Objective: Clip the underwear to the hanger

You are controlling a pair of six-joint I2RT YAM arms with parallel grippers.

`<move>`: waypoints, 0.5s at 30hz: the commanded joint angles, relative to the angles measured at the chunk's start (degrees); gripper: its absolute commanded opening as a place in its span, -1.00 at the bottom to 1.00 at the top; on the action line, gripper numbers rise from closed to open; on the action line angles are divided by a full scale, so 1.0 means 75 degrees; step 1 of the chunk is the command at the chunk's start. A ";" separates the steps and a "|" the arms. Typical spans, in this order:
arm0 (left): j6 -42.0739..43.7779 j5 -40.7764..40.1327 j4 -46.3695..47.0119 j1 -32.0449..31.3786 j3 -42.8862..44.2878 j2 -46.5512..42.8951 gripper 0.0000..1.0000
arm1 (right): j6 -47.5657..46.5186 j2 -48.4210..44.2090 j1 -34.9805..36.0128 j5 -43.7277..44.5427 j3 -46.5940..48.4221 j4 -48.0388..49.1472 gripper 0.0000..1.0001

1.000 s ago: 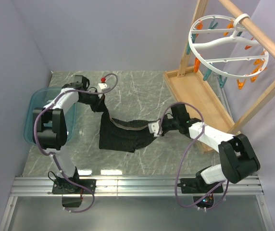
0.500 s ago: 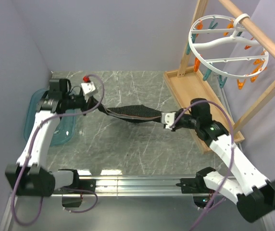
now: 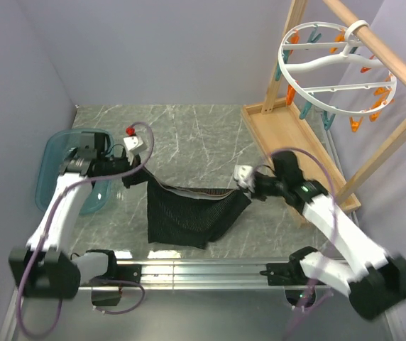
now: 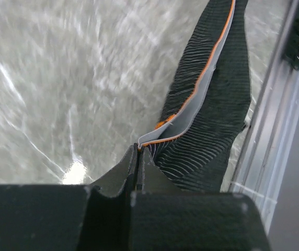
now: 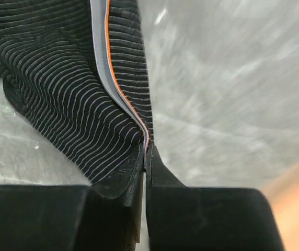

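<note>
The black ribbed underwear hangs between my two grippers above the marble table, its grey waistband with orange trim stretched on top. My left gripper is shut on the waistband's left end. At the other end my right gripper is shut on the waistband. The fabric droops toward the near edge. The white round hanger with orange and teal clothespins hangs from the wooden rack at the back right, well away from both grippers.
A teal bin sits at the table's left edge under the left arm. The wooden rack's base lies on the right. A metal rail runs along the near edge.
Both arms have shifted; the underwear, pulled taut and flat half a second ago, now hangs down between the grippers nearer the front. Both grips have held.
</note>
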 commanded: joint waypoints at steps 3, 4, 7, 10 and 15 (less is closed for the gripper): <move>-0.1751 -0.1126 0.1696 0.0003 0.0376 0.3097 -0.99 | 0.1862 0.3475 -0.0005 0.2184 0.1748 0.0785 -0.49; -0.1996 -0.1383 0.1802 0.0014 0.0795 0.3570 -0.99 | 0.2100 0.4525 -0.0017 0.2436 0.2173 0.0610 -0.43; -0.2607 -0.1759 0.1990 0.0038 0.1605 0.4917 -0.99 | 0.2886 0.5459 -0.0251 0.2557 0.3453 -0.0537 -0.35; -0.2842 -0.1948 0.2306 0.0061 0.1947 0.5332 -0.99 | 0.3192 0.5101 -0.0310 0.2497 0.3339 -0.0564 -0.27; -0.2866 -0.2381 0.2330 0.0061 0.2194 0.5555 -0.99 | 0.4056 0.4559 -0.0229 0.1667 0.3045 -0.0774 -0.33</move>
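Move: Both hands hold the underwear's waistband by its ends, with the body hanging between them: its middle is about 15 cm right, 7 cm back and 11 below the left hand, and about 16 left, 6 back and 8 below the right. The bin's middle stands some 27 cm left of the left hand, 11 ahead and 17 below. The wooden tray's middle is roughly 17 ahead of the right hand, 19 to its right and 16 below. Both arms swing the underwear forward and down onto the table, the left hand keeping its pinch on the left waistband end as it goes down some 16 cm and forward almost as far, rolling about 30 degrees forward and turning a little counter-clockwise. The right hand opens early on its way about 11 cm forward and down, lets go of the right waistband end, then rises about 3 cm with empty fingers, its wrist pitched forward and turned clockwise by the end. ##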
